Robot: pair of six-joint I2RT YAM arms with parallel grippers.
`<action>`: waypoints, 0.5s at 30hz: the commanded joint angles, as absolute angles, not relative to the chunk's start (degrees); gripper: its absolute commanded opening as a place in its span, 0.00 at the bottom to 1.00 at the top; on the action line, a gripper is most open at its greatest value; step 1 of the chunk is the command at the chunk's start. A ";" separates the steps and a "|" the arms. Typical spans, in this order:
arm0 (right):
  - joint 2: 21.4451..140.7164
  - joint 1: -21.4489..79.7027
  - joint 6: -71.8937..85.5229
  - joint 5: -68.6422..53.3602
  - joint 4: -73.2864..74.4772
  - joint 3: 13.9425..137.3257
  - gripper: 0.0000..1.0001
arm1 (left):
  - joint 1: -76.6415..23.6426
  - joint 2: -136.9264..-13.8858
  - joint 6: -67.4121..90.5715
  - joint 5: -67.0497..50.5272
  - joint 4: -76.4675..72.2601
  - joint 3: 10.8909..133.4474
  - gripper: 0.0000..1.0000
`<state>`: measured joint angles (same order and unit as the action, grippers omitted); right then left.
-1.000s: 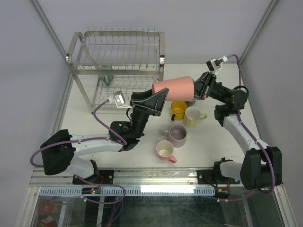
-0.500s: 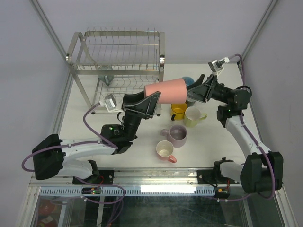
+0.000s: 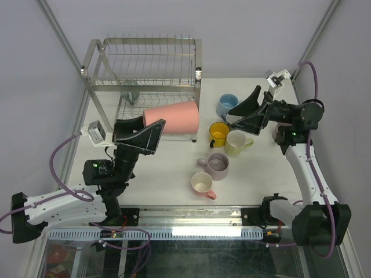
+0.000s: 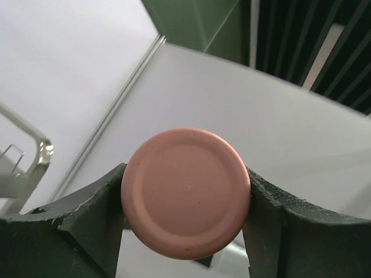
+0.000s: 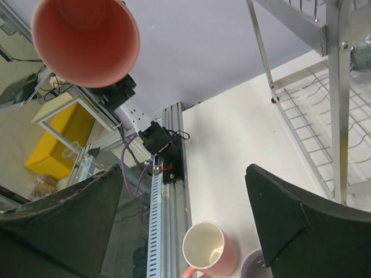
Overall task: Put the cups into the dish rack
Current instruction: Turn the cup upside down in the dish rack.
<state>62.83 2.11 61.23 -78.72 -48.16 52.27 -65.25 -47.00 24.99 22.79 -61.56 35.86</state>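
A tall salmon-pink cup (image 3: 174, 119) lies sideways in the air in front of the dish rack (image 3: 145, 69), with my left gripper (image 3: 152, 126) shut on its base. The left wrist view shows that round base (image 4: 185, 191) pinched between both fingers (image 4: 95, 214). Off to the right, my right gripper (image 3: 235, 116) stands open and holds nothing; it is apart from the cup and above the standing cups. Its wrist view shows the held cup's mouth (image 5: 85, 40) close by. On the table stand blue (image 3: 227, 105), yellow (image 3: 219, 133) and pale green (image 3: 237, 142) cups.
A lilac cup (image 3: 217, 165) and a small salmon cup (image 3: 203, 184) stand nearer the front edge; the salmon one (image 5: 211, 252) also shows between my right fingers. A grey-green object (image 3: 130, 92) sits on the rack's lower shelf. The rack's chrome post (image 5: 336, 87) is close by.
My right gripper opened, released the tall pink cup and drew back to the right. The left arm swung left with the cup, bringing it up to the rack's front.
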 commanded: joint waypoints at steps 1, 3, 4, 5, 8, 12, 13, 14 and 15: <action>60.89 -0.09 44.52 -84.88 -27.53 56.14 0.89 | -65.48 -43.14 18.23 19.01 -39.17 39.16 0.00; 60.80 -1.02 22.03 -85.25 -10.37 58.96 0.89 | -65.46 -41.63 17.03 19.43 -32.01 39.88 0.00; 61.05 -1.41 10.49 -84.41 2.30 61.73 0.89 | -65.48 -40.97 16.48 19.83 -28.59 40.21 0.00; 61.57 -1.70 -0.28 -82.74 15.09 64.83 0.90 | -65.48 -40.21 16.01 20.30 -25.24 40.45 0.00; 62.39 -1.77 -18.62 -77.16 33.73 69.92 0.90 | -65.48 -37.70 15.48 22.55 -17.94 39.81 0.00; 62.62 -2.13 -26.46 -74.33 39.89 70.16 0.91 | -65.48 -33.10 15.08 26.87 -12.69 36.90 0.00; 62.68 -2.36 -27.25 -74.10 40.13 69.85 0.90 | -65.48 -31.99 14.78 28.03 -11.89 36.34 0.00; 62.89 -2.92 -27.84 -74.02 40.21 69.23 0.90 | -65.48 -30.96 14.36 29.53 -11.03 35.75 0.00; 63.13 -3.52 -28.25 -73.98 39.98 68.95 0.91 | -65.48 -30.00 13.96 30.79 -10.46 35.18 0.00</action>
<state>62.78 -1.85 -15.59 -76.38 30.24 68.45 -65.28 -33.71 16.69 25.06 -15.53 36.32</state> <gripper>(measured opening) 0.904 0.647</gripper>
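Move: My left hand has the red cup in its grip. The rack's lower tier lies about 22 cm ahead of that hand, 6 cm left and 39 cm down. The upper tier's front rail is in between, some 20 cm ahead, 5 cm left and 12 cm lower; the grey cup already racked sits about 29 cm ahead, 16 cm left and 35 cm below. From my empty right hand the lower tier is roughly 16 cm ahead, 28 cm left and 30 cm down. Keeping my grip on the red cup, I sink my left hand about 11 cm in front of the rack, swaying a little right and back again, while the wrist rolls some 35 degrees so the fingers and the cup's mouth swing down towards my right. My open, empty right hand sinks about 5 cm, drifting slightly right and forward as its wrist turns. ##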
